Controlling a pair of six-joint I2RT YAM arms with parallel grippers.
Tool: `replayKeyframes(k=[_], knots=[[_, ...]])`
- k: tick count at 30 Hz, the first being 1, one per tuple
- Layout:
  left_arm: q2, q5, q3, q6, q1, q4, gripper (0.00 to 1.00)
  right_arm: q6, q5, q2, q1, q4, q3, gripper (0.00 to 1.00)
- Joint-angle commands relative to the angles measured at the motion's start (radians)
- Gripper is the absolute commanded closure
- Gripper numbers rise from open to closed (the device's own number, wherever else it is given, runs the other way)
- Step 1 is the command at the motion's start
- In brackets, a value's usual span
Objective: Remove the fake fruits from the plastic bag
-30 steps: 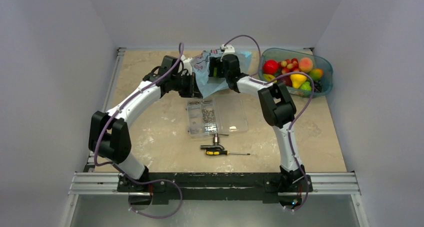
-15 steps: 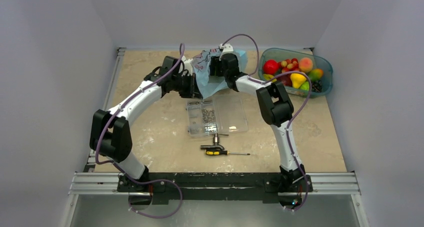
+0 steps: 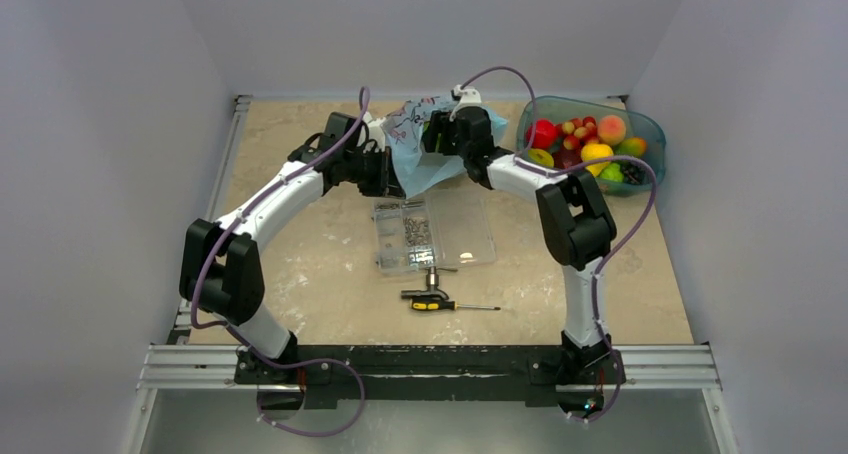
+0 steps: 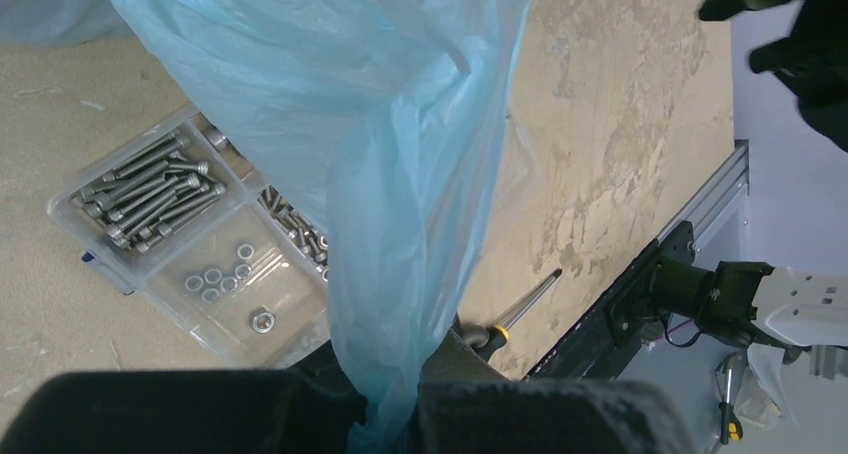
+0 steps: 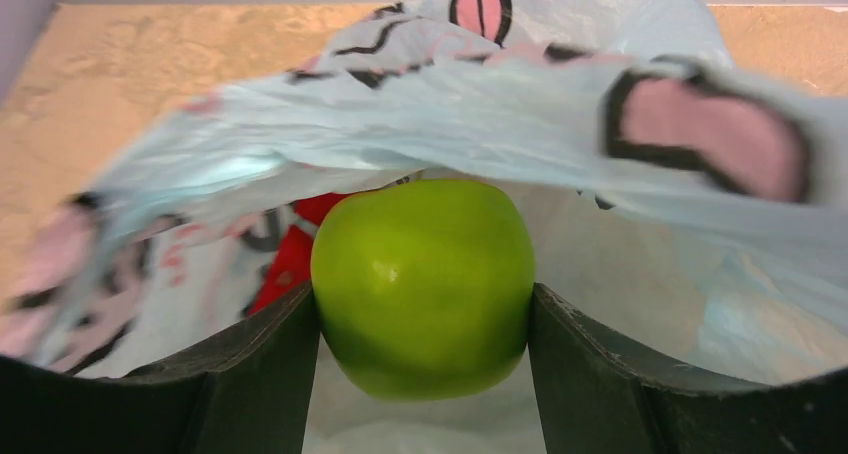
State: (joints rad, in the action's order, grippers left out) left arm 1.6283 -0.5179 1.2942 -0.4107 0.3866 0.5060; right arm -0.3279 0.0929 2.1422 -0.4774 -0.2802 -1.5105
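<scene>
The light blue plastic bag (image 3: 412, 146) with pink and dark marks hangs at the back of the table between both wrists. My left gripper (image 4: 390, 414) is shut on a gathered fold of the bag (image 4: 400, 174), holding it up. My right gripper (image 5: 423, 304) is inside the bag's mouth (image 5: 500, 104), shut on a glossy green apple (image 5: 423, 274) that fills the space between both fingers. A red fruit (image 5: 288, 266) lies in the bag just behind and left of the apple. In the top view my right gripper's body is visible, with only its fingers in the bag.
A teal see-through tub (image 3: 648, 126) holding several fake fruits stands at the back right. A clear compartment box of screws (image 3: 462, 236) lies under the bag, mid-table. A yellow-and-black screwdriver (image 3: 440, 303) lies nearer the bases.
My right gripper's jaws have narrowed onto the green apple, and its wrist has shifted a little to the right. The left arm holds still with the bag.
</scene>
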Motion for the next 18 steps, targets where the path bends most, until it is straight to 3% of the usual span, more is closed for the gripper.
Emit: replayKeyframes(k=[1, 10, 18], knots=[[-0.001, 0.007, 0.042, -0.009, 0.002, 0.010, 1.00, -0.092, -0.085, -0.148, 0.003, -0.063, 0.078, 0.84], [0.008, -0.006, 0.063, -0.018, -0.020, 0.028, 1.00, -0.144, -0.139, -0.293, 0.007, 0.021, 0.149, 1.00], [0.059, 0.019, 0.103, -0.082, -0.038, 0.077, 1.00, -0.085, -0.058, -0.581, 0.074, -0.004, 0.329, 1.00]])
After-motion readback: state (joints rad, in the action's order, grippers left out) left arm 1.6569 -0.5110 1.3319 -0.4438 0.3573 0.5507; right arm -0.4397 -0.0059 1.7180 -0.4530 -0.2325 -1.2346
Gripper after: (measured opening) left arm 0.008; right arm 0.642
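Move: The right hand already grips the green fruit inside the bag. The tub of fruit it seems bound for lies about 36 cm to its right, level in reach and some 4 cm lower. In the bag, red grapes sit about 6 cm farther out, straight ahead and 7 cm below. The screw box is roughly 20 cm back, straight in line and 9 cm down. From the left hand, pinching the bag's near edge, the tub is about 42 cm right, 17 cm ahead and 11 cm lower. Still pinching the green fruit between its fingers, the right hand draws it up about 10 cm and back some 8 cm through the bag's mouth, rolling about 10 degrees left side up, then swings some 3 cm right near the end. The left hand keeps its pinch on the bag's near edge, easing only about a centimetre forward and left. ##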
